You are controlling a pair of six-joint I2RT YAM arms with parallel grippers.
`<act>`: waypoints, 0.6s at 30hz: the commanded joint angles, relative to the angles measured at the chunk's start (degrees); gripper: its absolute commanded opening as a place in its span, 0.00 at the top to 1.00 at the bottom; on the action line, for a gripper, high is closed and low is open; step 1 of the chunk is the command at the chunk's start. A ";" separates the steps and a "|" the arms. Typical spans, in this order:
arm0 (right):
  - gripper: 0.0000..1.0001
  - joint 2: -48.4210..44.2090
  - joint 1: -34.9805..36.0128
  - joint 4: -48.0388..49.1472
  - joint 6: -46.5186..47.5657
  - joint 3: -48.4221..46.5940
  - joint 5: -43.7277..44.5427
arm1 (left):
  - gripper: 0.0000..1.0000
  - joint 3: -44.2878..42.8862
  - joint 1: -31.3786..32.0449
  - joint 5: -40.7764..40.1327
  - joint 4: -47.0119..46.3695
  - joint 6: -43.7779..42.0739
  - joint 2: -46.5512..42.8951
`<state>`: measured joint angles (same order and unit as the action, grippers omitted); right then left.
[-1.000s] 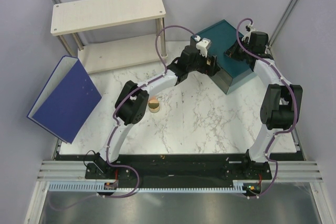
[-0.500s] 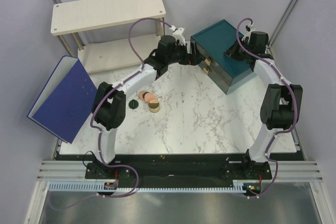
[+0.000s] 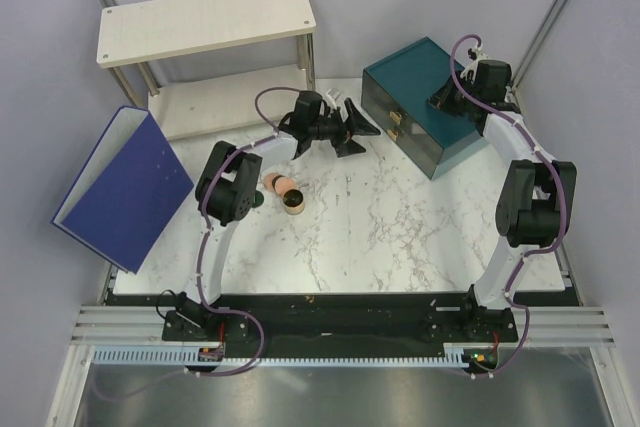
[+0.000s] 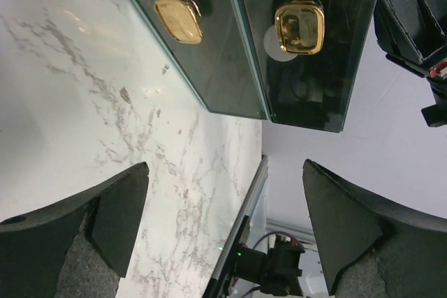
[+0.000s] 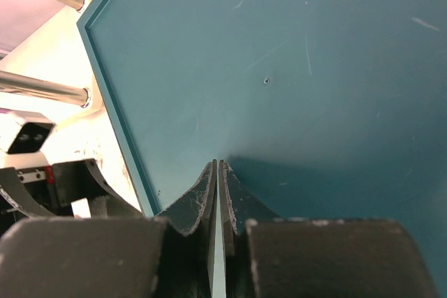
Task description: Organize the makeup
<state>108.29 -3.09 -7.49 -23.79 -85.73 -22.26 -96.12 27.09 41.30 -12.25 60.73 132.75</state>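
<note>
The makeup lies left of the table's middle: two peach-pink compacts [image 3: 278, 183], a gold-rimmed round tin [image 3: 293, 203] and a dark green lid [image 3: 258, 200] half hidden behind the left arm. My left gripper [image 3: 357, 128] hangs open and empty, lying sideways just left of the teal drawer box [image 3: 412, 69]. In the left wrist view its fingers [image 4: 105, 218] frame the box's two closed drawer fronts with gold handles [image 4: 299, 27]. My right gripper [image 3: 444, 99] is shut with nothing in it, its tips [image 5: 217, 166] resting over the box's top [image 5: 314, 68].
A white two-level shelf [image 3: 205, 21] stands at the back left. A blue binder [image 3: 125, 187] leans open at the left table edge. The teal drawer box fills the back right corner.
The left arm has drawn back leftward from the drawer box and come down, uncovering the compacts. The right arm has not moved.
</note>
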 commanded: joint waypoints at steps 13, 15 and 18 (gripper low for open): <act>0.88 3.07 0.72 -9.83 1.29 3.20 1.17 | 0.42 -9.96 2.26 2.74 -12.18 21.09 13.58; 0.88 3.07 0.72 -9.83 1.20 3.20 1.08 | 0.43 -12.24 2.61 1.95 -11.48 21.97 15.34; 0.88 2.98 0.72 -9.83 1.20 3.20 0.90 | 0.43 -13.83 3.05 -0.07 -10.95 23.11 16.57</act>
<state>108.29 -3.09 -7.27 -23.81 -85.65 -22.46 -106.06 29.36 43.11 -21.54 78.87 146.98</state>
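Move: On the cabinet's slanting front, the lower drawer handle is some 7 cm to the left hand's right, about 4 cm farther forward and roughly 6 cm lower. The upper drawer handle sits about 7 cm straight above that lower one. The wooden jar stands on the table, about 17 cm left of the hand and 8 cm back. From the right hand the lower handle lies some 11 cm left, 2 cm back and 13 cm down. Sweeping right and sinking, the left hand closes in on the lower drawer handle: about 4 cm across and nearly 5 cm down, edging forward slightly, then lifting about 1 cm at the end. The wrist rolls some 15 degrees about the fingers' line while the wide-open fingers narrow to a bit over half; they stop just short of the handle. ##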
